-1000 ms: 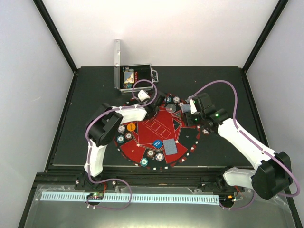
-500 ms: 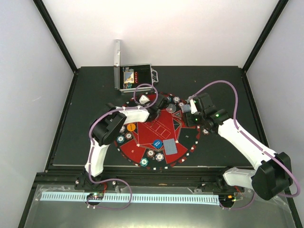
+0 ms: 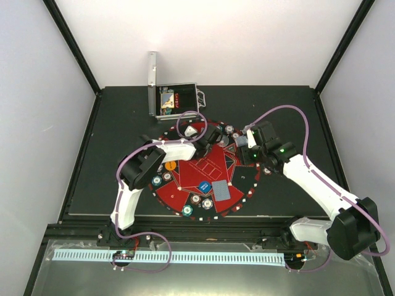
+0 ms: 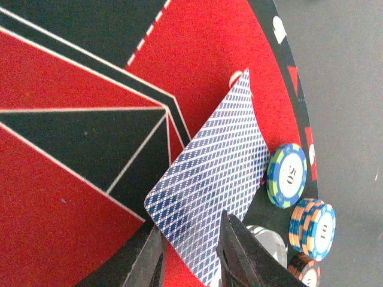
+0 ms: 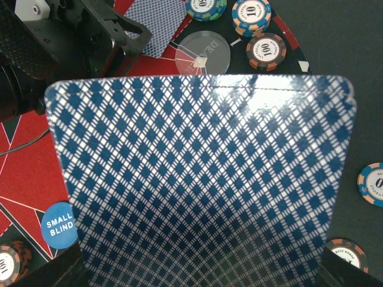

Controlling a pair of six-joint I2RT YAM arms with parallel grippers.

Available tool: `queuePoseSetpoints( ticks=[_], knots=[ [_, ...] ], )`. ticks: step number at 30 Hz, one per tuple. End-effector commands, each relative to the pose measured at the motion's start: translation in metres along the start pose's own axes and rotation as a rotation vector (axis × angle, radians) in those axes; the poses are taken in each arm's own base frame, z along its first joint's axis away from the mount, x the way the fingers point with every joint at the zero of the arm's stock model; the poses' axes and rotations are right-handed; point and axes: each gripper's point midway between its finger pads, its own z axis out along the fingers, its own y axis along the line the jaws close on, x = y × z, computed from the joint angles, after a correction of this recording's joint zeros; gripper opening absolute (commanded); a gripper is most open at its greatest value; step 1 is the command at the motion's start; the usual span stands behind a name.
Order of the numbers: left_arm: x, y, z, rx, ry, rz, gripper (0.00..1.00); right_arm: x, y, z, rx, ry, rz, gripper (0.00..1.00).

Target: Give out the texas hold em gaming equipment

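Observation:
A blue-patterned playing card (image 4: 209, 173) lies flat on the round red-and-black mat (image 3: 203, 176) near its far rim. My left gripper (image 4: 188, 224) (image 3: 212, 134) stands over the card's near end with its jaws a little open, one finger on each side. Beside the card are a "50" chip (image 4: 286, 175), a stack of "10" chips (image 4: 313, 221) and a clear disc (image 4: 266, 239). My right gripper (image 3: 244, 140) is shut on a deck of playing cards (image 5: 203, 179), which fills the right wrist view and hides its fingers.
Poker chips (image 3: 195, 198) ring the mat. A blue "small blind" disc (image 5: 60, 225) and a grey-blue card pile (image 3: 220, 190) lie on the mat's near part. The clear dealer disc (image 5: 205, 52) and chip stacks (image 5: 268, 51) sit beyond the deck. An open silver case (image 3: 174, 102) stands behind the mat.
My left gripper has shifted only slightly right along the mat's far rim and its jaws are still on either side of the card's end. The right arm with the deck has stayed put.

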Motion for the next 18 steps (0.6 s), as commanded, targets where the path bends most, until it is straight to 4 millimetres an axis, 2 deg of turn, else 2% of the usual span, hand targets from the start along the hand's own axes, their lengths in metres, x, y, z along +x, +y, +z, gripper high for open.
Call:
queuePoseSetpoints(
  ticks=[1,10,18],
  knots=[
    [0.018,-0.011,0.001,0.032,0.048,0.029,0.27,-0.009,0.001,-0.007,-0.01,-0.049,-0.003,0.6],
    [0.03,-0.014,-0.004,0.044,0.102,0.051,0.35,-0.009,-0.001,-0.005,0.001,-0.044,-0.005,0.61],
    [-0.004,-0.004,-0.038,0.078,0.052,0.07,0.62,-0.006,-0.002,-0.002,0.004,-0.024,-0.016,0.61]
  ],
)
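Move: The card just dealt at the far side of the mat lies nearly straight ahead of the left hand, its middle some 4 cm out and 1 cm lower, with its near end bowed up at the fingertips. The clear dealer button sits about 2 cm ahead and 6 cm right of the hand; the green 50 chip is about 7 cm ahead and 5 cm right. From the right hand, holding the deck, the card is roughly 12 cm ahead, 13 cm left and 13 cm down. The card's near end, at first against the left fingertips, is let go: the left hand slides about 2.5 cm right across it, towards the dealer button, easing slightly back and turning some 5 degrees clockwise. The fingers spread from a narrow gap to about half open, and at the end the hand draws back and left, starting to lift. The right hand stays still and keeps the deck. ##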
